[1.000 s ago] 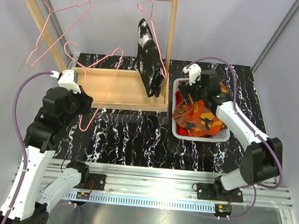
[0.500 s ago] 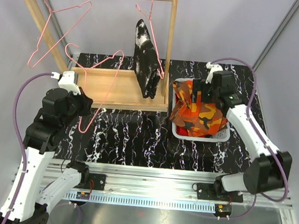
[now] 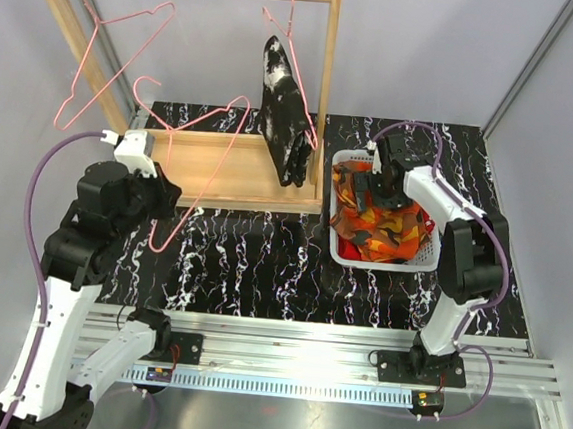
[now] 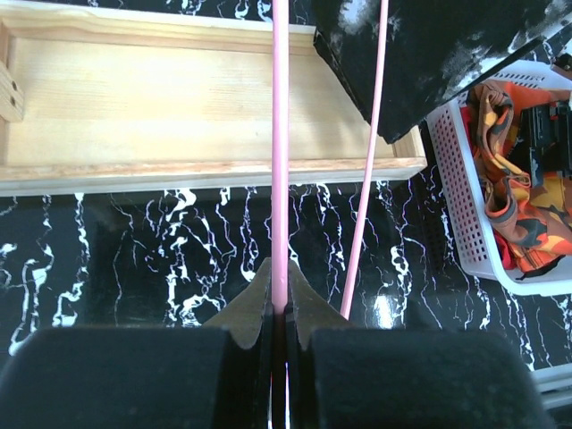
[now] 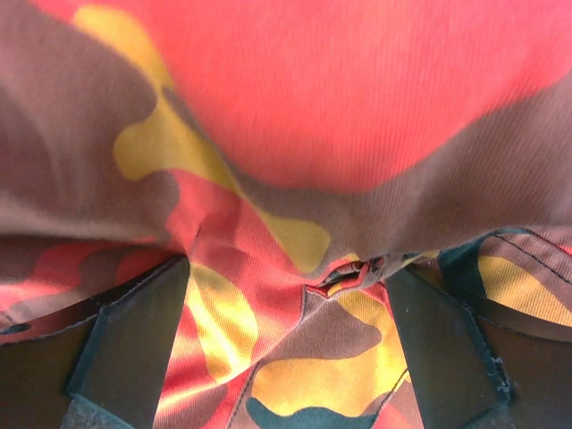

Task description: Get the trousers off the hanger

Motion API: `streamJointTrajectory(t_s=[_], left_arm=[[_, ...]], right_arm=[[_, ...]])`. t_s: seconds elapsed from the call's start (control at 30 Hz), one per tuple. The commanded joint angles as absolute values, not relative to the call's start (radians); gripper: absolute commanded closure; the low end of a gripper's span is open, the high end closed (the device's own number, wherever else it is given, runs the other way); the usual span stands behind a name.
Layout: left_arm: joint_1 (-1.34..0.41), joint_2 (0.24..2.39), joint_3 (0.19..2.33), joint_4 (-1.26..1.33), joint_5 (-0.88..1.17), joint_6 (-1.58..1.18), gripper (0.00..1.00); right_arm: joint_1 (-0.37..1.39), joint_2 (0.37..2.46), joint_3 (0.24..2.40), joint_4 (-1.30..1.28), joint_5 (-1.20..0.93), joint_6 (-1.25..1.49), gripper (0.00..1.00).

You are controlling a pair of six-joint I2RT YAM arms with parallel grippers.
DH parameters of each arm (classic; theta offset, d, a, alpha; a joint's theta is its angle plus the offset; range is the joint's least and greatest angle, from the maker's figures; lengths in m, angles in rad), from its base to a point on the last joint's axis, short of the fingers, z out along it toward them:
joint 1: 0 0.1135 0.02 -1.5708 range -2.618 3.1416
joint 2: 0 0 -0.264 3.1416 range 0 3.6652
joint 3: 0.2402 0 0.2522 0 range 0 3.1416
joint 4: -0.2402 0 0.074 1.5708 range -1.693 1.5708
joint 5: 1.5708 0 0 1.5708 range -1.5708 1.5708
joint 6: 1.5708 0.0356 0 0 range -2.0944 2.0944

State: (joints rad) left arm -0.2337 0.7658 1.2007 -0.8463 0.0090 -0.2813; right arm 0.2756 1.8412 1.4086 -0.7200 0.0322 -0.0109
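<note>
Black trousers with white splashes (image 3: 283, 114) hang from a pink hanger (image 3: 287, 19) on the wooden rack's top bar. The orange-brown patterned trousers (image 3: 381, 223) lie heaped in the white basket (image 3: 383, 260), with a bit of red cloth (image 4: 502, 257) under them. My right gripper (image 3: 383, 183) is down in the basket; its jaws stand wide open over the patterned cloth (image 5: 295, 268), with one finger (image 5: 134, 344) on each side of it. My left gripper (image 4: 280, 299) is shut on the wire of an empty pink hanger (image 4: 281, 161), held tilted over the rack's base (image 3: 196, 156).
The wooden rack (image 3: 326, 87) has a tray-like base (image 4: 179, 107) at the back left. Another empty pink hanger (image 3: 109, 59) hangs at the bar's left end. The basket's rim (image 4: 456, 206) sits just right of the rack's post.
My right gripper opened fully and dropped back into the basket onto the patterned trousers, its arm folding in. The left arm shifted the held hanger slightly up and right.
</note>
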Motion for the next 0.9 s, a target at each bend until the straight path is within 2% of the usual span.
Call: streamJointTrajectory(t_s=[0.0,0.17,0.3,0.43,0.6,0.7,0.87], left_arm=[[-0.230,0.781,1.288,-0.854,0.005,-0.227,1.00],[-0.229,0.790,1.315,-0.873,-0.116,-0.225,1.00],[-0.230,0.796,1.328,-0.867,-0.162,-0.235,1.00],[-0.230,0.815,1.356,-0.864,-0.166,-0.236,1.00],[-0.230,0.836,1.374,-0.858,-0.166,-0.239,1.00],[-0.230,0.860,1.399,-0.864,-0.176,-0.238,1.00],[-0.229,0.899,1.450,-0.854,-0.173,-0.245,1.00]], right_arm=[[0.275,1.821,1.387,-0.767,-0.049,-0.089,0.01],[0.275,1.580,1.422,-0.744,-0.144,-0.087,0.00],[0.281,1.519,1.434,-0.844,-0.141,-0.019,0.01],[0.330,1.453,1.298,-0.827,-0.092,0.086,0.01],[0.376,1.534,1.151,-0.868,0.042,0.147,0.01],[0.374,1.621,1.153,-0.914,0.159,0.153,0.01],[0.373,1.734,1.180,-0.867,0.173,0.095,0.01]])
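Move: My right hand, wide open, is down in the basket on the orange camo trousers. Their middle is about 5 cm back from it, 1 cm to the right and 2 cm lower; the basket's middle is 5 cm back and 2 cm right. The black trousers hang 18 cm left, 3 cm ahead, 17 cm up. From my left hand, holding the empty hanger, the rail's left part is some 19 cm ahead, 10 cm left, 14 cm up; those black trousers hang 18 cm ahead, 14 cm right, 8 cm lower. I lift my right hand off the orange trousers in a hop about 11 cm high, carry it some 10 cm back towards the basket's near side and set the spread fingers down into the cloth again, never closing them. Meanwhile my left hand keeps its pinch on the bare hanger and brings it up, left and then forward, a few centimetres each, towards the rail, turning slightly counter-clockwise. ##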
